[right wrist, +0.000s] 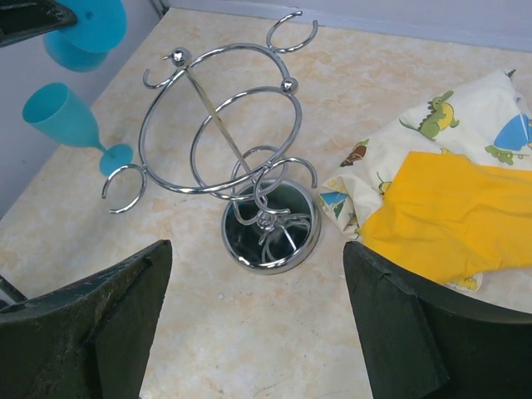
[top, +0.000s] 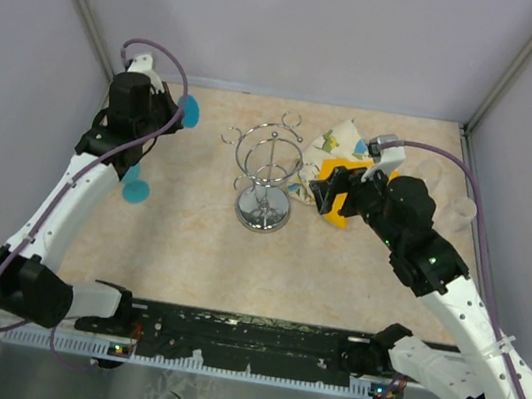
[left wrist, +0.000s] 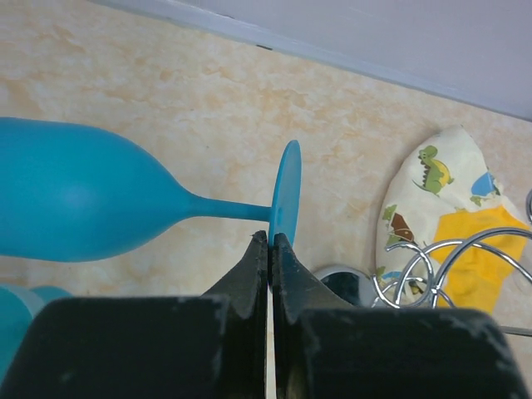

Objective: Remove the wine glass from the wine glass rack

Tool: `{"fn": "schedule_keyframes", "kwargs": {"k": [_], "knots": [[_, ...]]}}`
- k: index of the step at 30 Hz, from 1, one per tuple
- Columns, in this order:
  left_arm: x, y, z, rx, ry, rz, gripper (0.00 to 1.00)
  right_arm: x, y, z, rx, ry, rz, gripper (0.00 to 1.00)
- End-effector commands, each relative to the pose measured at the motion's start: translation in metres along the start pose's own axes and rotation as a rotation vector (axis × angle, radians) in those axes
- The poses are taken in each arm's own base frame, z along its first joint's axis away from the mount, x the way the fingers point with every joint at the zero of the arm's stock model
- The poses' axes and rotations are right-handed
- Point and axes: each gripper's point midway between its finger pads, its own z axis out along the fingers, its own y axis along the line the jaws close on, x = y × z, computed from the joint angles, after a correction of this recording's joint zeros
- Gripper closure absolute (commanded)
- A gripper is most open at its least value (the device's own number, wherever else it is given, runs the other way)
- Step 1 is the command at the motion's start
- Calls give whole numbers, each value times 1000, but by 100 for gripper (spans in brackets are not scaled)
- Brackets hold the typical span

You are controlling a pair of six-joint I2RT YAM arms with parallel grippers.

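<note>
A blue wine glass [left wrist: 75, 199] hangs sideways in the air at the far left, clear of the wine glass rack [top: 268, 172]. My left gripper [left wrist: 271, 241] is shut on the edge of its round foot [left wrist: 285, 195]; from above that gripper [top: 171, 110] sits near the back left corner. The chrome rack [right wrist: 220, 125] stands mid-table on its shiny round base [right wrist: 270, 229], and no glass shows on its looped arms. My right gripper [right wrist: 258, 332] is open just right of the rack's base, holding nothing.
A second blue glass [right wrist: 65, 118] rests on the table left of the rack, also seen from above [top: 135, 185]. A dinosaur-print cloth [right wrist: 440, 125] and a yellow cloth [right wrist: 457, 216] lie right of the rack. Walls enclose the table on the left, back and right.
</note>
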Motion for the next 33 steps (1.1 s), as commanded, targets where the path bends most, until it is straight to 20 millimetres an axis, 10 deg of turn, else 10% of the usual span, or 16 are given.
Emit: {"fn": "schedule_keyframes", "kwargs": {"k": [1,12,21,33], "knots": [[-29,3,-15,-23,-86,45,100,-20,4,-4,-24,-70,-3,16],[-62,-62,-104,337,-160,39,100,-14,63,10,-327,-1,-2,20],[-24,-118,-203,870,-194,230,100,-29,103,16,-487,56,207,19],[14,-108,-215,948,-255,492,100,-98,136,33,-585,34,315,17]]}}
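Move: The left hand already pinches the teal wine glass by its foot, the bowl's middle some 8 cm to its left. The open right gripper waits about 14 cm back and 32 cm to the right at much the same height; the rack's middle is 3 cm ahead, 21 cm right and 18 cm lower. From the right hand, the held glass is about 14 cm ahead and 39 cm left, the rack 17 cm ahead and 11 cm left, the yellow cloth 20 cm ahead and 6 cm right. The left arm keeps its pinch on the glass's foot and draws it back about 18 cm and 8 cm right, rising well up and then sinking a little, while the wrist swings clockwise and tips up to bring the foot round towards the right gripper. The right hand, fingers staying wide open and touching nothing, comes to meet it, sweeping left about 11 cm and turning counter-clockwise some 25 degrees on the near side of the rack, then climbing with a roll. ##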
